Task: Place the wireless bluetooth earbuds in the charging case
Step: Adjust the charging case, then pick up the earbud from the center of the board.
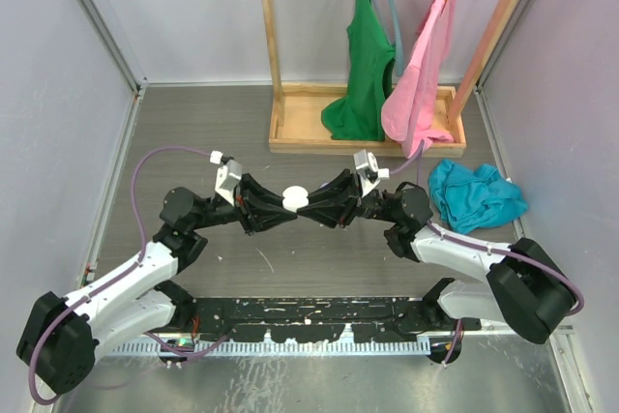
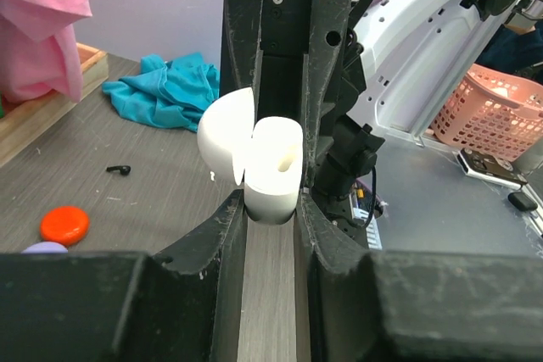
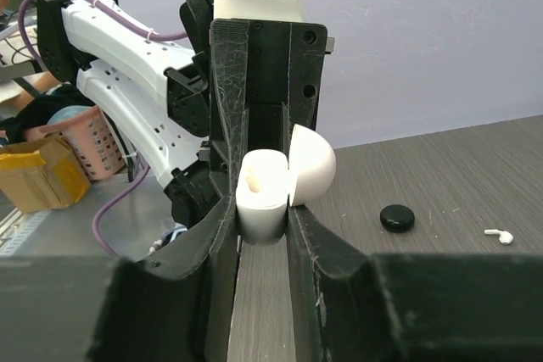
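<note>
A white charging case (image 1: 295, 198) hangs above the table's middle with its lid (image 2: 223, 138) swung open. My left gripper (image 2: 271, 203) is shut on the case body (image 2: 273, 167) from one side. My right gripper (image 3: 264, 211) is shut on the same body (image 3: 263, 186) from the opposite side, and the two meet nose to nose. A cavity shows in the case top; I cannot tell whether anything sits in it. A black earbud (image 2: 119, 169) lies on the table in the left wrist view. A white earbud (image 3: 501, 235) lies on the table in the right wrist view.
A red disc (image 2: 64, 224) and a lilac disc (image 2: 44, 248) lie near the black earbud; a black disc (image 3: 397, 218) lies near the white one. A teal cloth (image 1: 476, 194) sits at the right. A wooden rack (image 1: 368, 132) with green and pink garments stands behind.
</note>
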You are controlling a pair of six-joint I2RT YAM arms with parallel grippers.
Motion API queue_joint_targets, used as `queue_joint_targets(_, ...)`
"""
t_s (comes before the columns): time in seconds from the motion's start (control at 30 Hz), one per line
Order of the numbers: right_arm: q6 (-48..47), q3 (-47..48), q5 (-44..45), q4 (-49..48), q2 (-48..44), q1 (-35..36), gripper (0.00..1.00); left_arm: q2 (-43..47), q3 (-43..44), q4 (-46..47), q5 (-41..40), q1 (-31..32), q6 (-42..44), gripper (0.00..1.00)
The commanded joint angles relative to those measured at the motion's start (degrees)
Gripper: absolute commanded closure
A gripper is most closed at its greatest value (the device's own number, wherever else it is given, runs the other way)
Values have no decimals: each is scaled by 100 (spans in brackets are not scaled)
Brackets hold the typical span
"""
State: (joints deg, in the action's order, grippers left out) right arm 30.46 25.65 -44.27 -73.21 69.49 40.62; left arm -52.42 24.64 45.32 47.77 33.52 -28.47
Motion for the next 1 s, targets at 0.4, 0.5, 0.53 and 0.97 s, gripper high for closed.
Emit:
queue_joint_targets(0.4,-2188,-478,657,1258,-893,-130,99,984,355,-3771,-2475,-4,828,37)
queue_joint_targets(0.5,-2800,-688,1126,1663,-1022,-127,98,926,600,-4617,-3348,-1,807,36)
queue_joint_targets(0.53,-2937,-771,1270,1692,-1032,-128,98,852,698,-4905,-3646,-3,801,35)
queue_joint_targets(0.97,-3481,-1399,2214,1296,-728,-129,98,-1838,2485,-6902,-5573,-410,810,35)
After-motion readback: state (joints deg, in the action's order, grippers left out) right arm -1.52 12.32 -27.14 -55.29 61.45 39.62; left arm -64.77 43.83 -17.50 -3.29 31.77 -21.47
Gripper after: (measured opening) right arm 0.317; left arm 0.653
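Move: The open white charging case is pinched between both grippers, right at each one's fingertips. For the left hand, now bound for the loose earbuds, the nearer white earbud lies about 25 cm ahead, 14 cm left and 27 cm below; a black earbud is some 8 cm nearer the base than it. From the right hand that white earbud is roughly 25 cm ahead, 14 cm left, with the purple case 25 cm ahead and 7 cm right, both 28 cm down. Open the left gripper to let go of the white charging case, then swing it down about 14 cm, forward and to the left towards the loose white earbuds, turning its fingers from pointing right to forward and down. Keep the right gripper shut on the case and lower it some 11 cm, easing slightly forward and right, levelling the fingers and turning them clockwise. ##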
